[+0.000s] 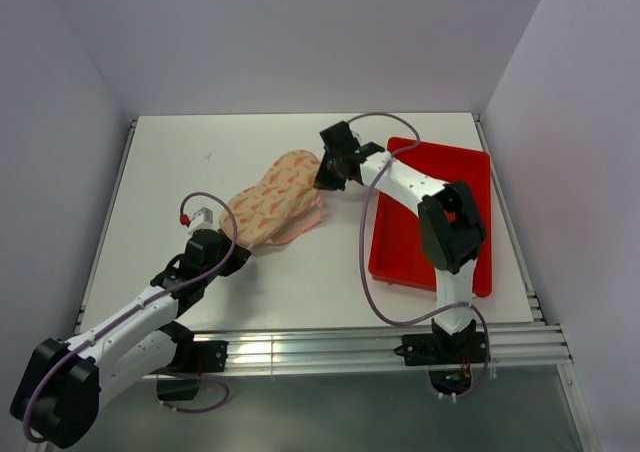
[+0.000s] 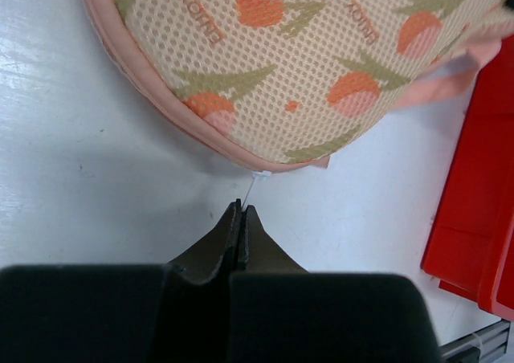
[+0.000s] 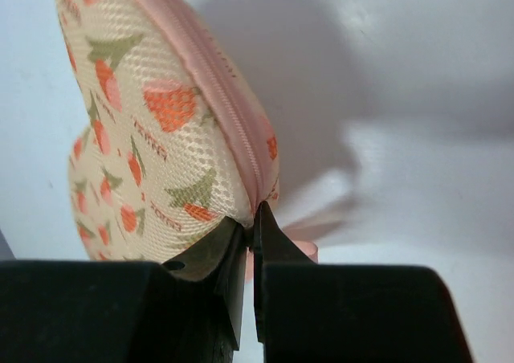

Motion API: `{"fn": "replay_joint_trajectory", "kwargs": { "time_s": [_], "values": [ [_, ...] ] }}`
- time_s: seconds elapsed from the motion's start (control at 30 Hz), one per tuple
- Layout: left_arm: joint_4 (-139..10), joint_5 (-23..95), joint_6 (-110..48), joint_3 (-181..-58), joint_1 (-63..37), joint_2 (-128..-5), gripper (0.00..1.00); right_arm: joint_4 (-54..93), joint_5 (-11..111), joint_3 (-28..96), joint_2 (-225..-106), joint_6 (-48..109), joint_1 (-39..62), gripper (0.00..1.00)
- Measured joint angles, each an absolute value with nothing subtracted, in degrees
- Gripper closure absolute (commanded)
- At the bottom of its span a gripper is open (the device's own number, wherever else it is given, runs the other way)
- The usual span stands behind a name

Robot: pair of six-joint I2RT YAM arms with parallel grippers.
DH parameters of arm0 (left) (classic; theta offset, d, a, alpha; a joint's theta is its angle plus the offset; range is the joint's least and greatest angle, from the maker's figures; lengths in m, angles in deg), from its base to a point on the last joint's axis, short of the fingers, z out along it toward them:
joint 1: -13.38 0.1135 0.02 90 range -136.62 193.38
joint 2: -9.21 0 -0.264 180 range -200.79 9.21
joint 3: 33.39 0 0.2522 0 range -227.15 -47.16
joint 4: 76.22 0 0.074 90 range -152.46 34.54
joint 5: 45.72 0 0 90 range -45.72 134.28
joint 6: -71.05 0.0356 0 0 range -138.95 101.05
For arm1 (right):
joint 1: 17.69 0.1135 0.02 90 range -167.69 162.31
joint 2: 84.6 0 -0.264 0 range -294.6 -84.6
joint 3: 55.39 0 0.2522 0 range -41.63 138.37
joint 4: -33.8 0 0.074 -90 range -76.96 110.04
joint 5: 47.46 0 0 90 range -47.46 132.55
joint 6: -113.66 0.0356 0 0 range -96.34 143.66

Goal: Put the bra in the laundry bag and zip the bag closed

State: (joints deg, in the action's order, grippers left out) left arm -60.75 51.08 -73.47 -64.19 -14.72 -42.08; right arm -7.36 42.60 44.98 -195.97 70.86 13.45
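Note:
The laundry bag [image 1: 275, 200] lies closed-looking on the white table, cream mesh with orange print and a pink zipper edge [image 3: 229, 98]. My left gripper [image 1: 237, 245] sits at its near-left end, jaws shut [image 2: 241, 206] on a thin white tab [image 2: 250, 186] that runs to the bag's edge [image 2: 265, 169]. My right gripper [image 1: 323, 179] is at the far-right end, shut [image 3: 255, 215] on the bag's zipper seam and lifting that end of the laundry bag [image 3: 152, 122] on its side. A pink loop [image 3: 303, 249] hangs beside the fingers. The bra is out of view.
A red plastic tray [image 1: 415, 232] lies to the right of the bag, under the right arm; its edge [image 2: 474, 178] shows in the left wrist view. Grey walls enclose the table on three sides.

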Motion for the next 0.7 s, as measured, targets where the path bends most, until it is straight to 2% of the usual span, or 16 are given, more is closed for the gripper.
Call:
{"fn": "replay_joint_trajectory", "kwargs": {
  "time_s": [0.07,0.17,0.3,0.4,0.7],
  "values": [
    [-60.5,51.1,-73.7,-64.2,-14.7,-41.4,1.0,-9.9,42.6,51.8,-199.1,68.7,13.5,0.84],
    [-60.8,50.5,-73.9,-64.1,-14.7,-41.3,1.0,-12.4,42.6,56.8,-201.2,66.6,13.7,0.52],
    [-61.4,49.5,-74.1,-63.9,-14.9,-43.3,1.0,-14.1,40.7,56.8,-200.6,65.5,13.9,0.36],
    [-63.0,49.0,-74.2,-63.9,-16.2,-46.3,1.0,-13.7,40.7,52.9,-197.8,65.8,14.1,0.36],
    [-67.9,46.8,-73.6,-69.5,-21.7,-56.0,1.0,-2.6,48.0,27.5,-180.7,74.4,20.6,0.35]
  ]
}}
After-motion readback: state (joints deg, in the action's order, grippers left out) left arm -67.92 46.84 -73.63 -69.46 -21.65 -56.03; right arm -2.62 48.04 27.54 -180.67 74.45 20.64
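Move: From the right hand, pinching the laundry bag's right edge, the bag's near end lies about 13 cm back, 18 cm left and 5 cm lower; the pink strap is roughly 10 cm back, 6 cm left and 7 cm below, the red bin's middle some 27 cm right and 8 cm back, 8 cm lower. The left hand holds the zip tab's white cord, with that near end about 4 cm straight ahead and about level. Forward and up a couple of centimetres first, the right hand opens to about two-thirds and lets go of the bag's edge, then draws back some 12 cm with a slight drift left, towards the near end and the left hand. The left hand keeps its pinch on the zip cord, dips about 2 cm, swings roughly 6 cm right and comes up again, turning some 10 degrees clockwise. ##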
